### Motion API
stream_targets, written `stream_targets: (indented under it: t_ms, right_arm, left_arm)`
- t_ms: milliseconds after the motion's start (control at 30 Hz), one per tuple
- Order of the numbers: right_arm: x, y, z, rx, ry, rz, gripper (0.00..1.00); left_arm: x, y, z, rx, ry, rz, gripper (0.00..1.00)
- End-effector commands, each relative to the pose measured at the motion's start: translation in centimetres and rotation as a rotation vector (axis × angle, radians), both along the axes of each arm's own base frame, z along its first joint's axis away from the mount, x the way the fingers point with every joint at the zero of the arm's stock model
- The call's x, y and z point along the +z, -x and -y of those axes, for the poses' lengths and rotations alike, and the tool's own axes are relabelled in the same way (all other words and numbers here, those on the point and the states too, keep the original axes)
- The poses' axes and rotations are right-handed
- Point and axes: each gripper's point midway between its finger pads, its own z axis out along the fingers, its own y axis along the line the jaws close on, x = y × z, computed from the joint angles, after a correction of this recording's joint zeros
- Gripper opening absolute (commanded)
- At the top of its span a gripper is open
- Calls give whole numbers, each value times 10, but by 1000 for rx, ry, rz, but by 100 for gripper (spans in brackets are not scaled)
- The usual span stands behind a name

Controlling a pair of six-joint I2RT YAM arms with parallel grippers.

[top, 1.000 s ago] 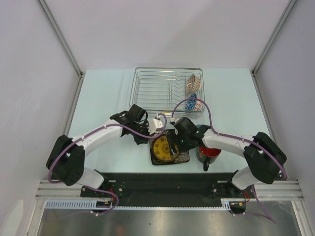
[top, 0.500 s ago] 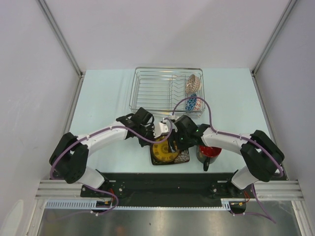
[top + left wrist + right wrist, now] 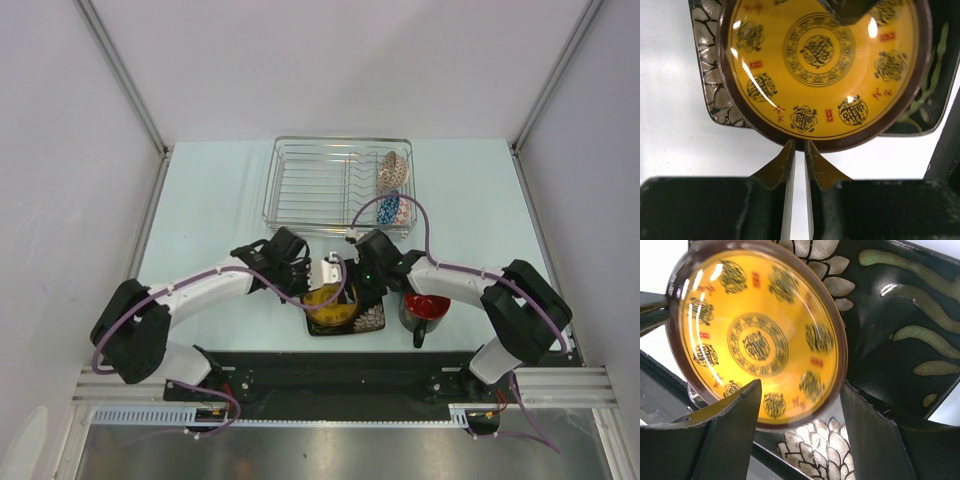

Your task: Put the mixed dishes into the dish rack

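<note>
A yellow round dish (image 3: 330, 298) with a dark brown rim lies slightly tilted over the dark square plate (image 3: 372, 318), near the table's front. My left gripper (image 3: 799, 145) is shut on the dish's rim (image 3: 820, 142), its jaws nearly together. My right gripper (image 3: 801, 385) is open, one finger in front of the yellow face (image 3: 755, 335) and one behind it, above the dark plate (image 3: 890, 340). The dish rack (image 3: 300, 185) stands behind, holding a pinkish-beige bowl (image 3: 392, 168) and a blue bowl (image 3: 391, 208) at its right end.
A dark mug (image 3: 424, 312) with a red inside stands on the table right of the square plate, under my right forearm. Both arms meet over the plate. The rack's left slots hold nothing.
The yellow dish is still over the square plate. My left gripper has barely shifted. The right jaws have narrowed a little.
</note>
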Motion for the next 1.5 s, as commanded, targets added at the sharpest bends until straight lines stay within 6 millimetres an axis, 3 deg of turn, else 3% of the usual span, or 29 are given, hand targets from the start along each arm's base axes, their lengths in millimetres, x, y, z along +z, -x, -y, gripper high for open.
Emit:
stream_targets:
  t_ms: [0, 233, 567, 733, 933, 1000, 1233, 1333, 1467]
  right_arm:
    - [-20, 9, 11, -7, 54, -50, 69]
    - [-22, 8, 14, -19, 63, -52, 64]
    - [-22, 6, 11, -22, 51, -52, 64]
    - [-27, 4, 11, -30, 49, -62, 59]
    - [-34, 3, 10, -34, 58, -69, 45]
    - [-36, 3, 11, -35, 63, -73, 43]
    - [-40, 4, 15, -36, 87, -75, 39]
    - [-39, 3, 15, -38, 87, -69, 39]
    - [-35, 2, 16, -48, 85, -61, 39]
  left_arm:
    - [-4, 13, -25, -42, -93, 7, 17]
    - [23, 3, -16, -41, -50, 52, 17]
    - [17, 3, 12, -15, 10, -36, 18]
    - [22, -1, 14, -10, 9, -29, 18]
    - [40, -6, -2, -4, -20, 35, 26]
    - [50, -11, -6, 9, -19, 58, 37]
    - [75, -18, -39, 25, -62, 92, 55]
    - [61, -12, -49, 1, -95, 84, 57]
    - [26, 6, -51, -31, -135, -37, 54]
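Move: At the left hand's nearly shut fingertips is the left rim of the yellow plate, whose middle lies about 7 cm to the right, 1 cm back and 2 cm lower; the square tray under it centres some 10 cm right, 2 cm back. From the right hand, already straddling the right rim, the plate's middle is about 5 cm left, 1 cm back; blue cup 12 cm right, 4 cm ahead; red mug 16 cm right, 3 cm back. Closing about halfway, the right fingers narrow on the plate's right rim, one inside it and one outside, as the hand edges some 1.5 cm forward and left and sinks slightly. The left fingertips, at the left rim, shift about 1.5 cm left and return, then come free, rising about 5 cm and drawing 4 cm left and slightly forward while opening wide to over half. ##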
